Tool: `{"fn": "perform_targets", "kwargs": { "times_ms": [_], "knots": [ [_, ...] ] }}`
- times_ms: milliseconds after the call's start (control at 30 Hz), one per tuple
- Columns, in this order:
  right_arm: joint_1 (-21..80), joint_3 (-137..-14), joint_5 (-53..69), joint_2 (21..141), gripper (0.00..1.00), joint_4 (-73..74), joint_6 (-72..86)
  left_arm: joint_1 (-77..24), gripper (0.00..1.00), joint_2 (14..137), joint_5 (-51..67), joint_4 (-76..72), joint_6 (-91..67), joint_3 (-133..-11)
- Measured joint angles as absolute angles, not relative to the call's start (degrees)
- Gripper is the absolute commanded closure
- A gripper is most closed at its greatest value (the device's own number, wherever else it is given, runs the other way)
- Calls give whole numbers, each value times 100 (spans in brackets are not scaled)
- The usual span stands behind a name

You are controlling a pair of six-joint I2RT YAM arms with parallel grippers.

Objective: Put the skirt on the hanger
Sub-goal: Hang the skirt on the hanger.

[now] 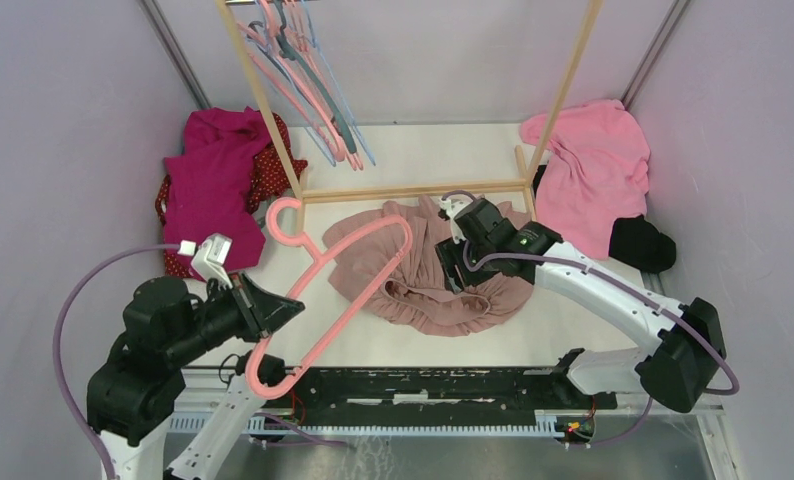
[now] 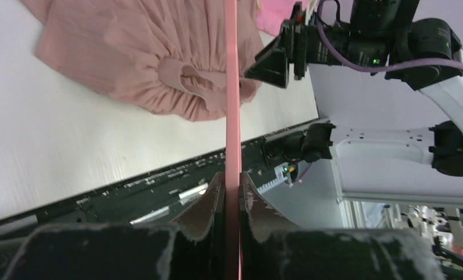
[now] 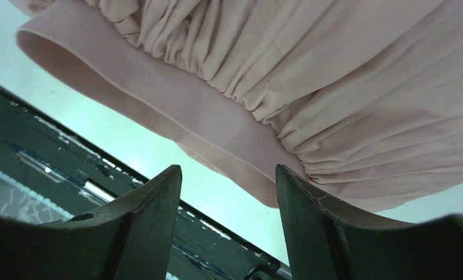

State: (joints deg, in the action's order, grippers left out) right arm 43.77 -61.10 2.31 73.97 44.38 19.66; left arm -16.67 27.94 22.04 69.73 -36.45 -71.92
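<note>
A dusty pink pleated skirt [image 1: 443, 285] lies crumpled on the table, its waistband opening toward the near edge. My left gripper [image 1: 291, 303] is shut on one arm of a pink hanger [image 1: 344, 315], which it holds tilted with its far end over the skirt's left side. In the left wrist view the hanger bar [image 2: 231, 87] runs straight up from my jaws [image 2: 232, 182] across the skirt [image 2: 141, 64]. My right gripper [image 1: 455, 268] hovers open just above the skirt. Its wrist view shows the waistband [image 3: 217, 128] right in front of the gap [image 3: 228, 175], with nothing between the fingers.
A wooden clothes rack [image 1: 413, 190] stands behind the skirt with several hangers [image 1: 308, 90] on its rail. A magenta garment pile [image 1: 218, 180] lies at the back left. A pink garment [image 1: 593, 170] and a black item [image 1: 641, 243] lie at the right. A black rail [image 1: 423, 385] runs along the near edge.
</note>
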Motion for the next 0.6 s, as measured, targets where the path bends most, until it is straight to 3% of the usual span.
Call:
{"fn": "perform_targets", "kwargs": {
  "times_ms": [600],
  "knots": [
    [4403, -5135, -521, 7017, 33, 4115, 1984, -1256, 97, 2412, 3599, 8412, -4056, -6860]
  ]
}}
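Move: From the left gripper, which still holds the hanger by one arm, the skirt's waistband lies about 12 cm ahead, 20 cm right and 28 cm below; the hanger's free end is some 10 cm ahead and 14 cm right. The open right gripper hovers over the band, whose right end is roughly 4 cm to its right, 1 cm back and 9 cm down, with the rack's lower bar about 19 cm straight ahead, 12 cm below. Draw the left gripper back about 6 cm, sinking about 4 cm, and tip it some 20 degrees downward while keeping the hanger pinched, so that its free end swings to the base side of the skirt's waist opening. Meanwhile lower the right gripper about 4 cm and carry it as far to the right, towards the waistband's right end, fingers still apart. ##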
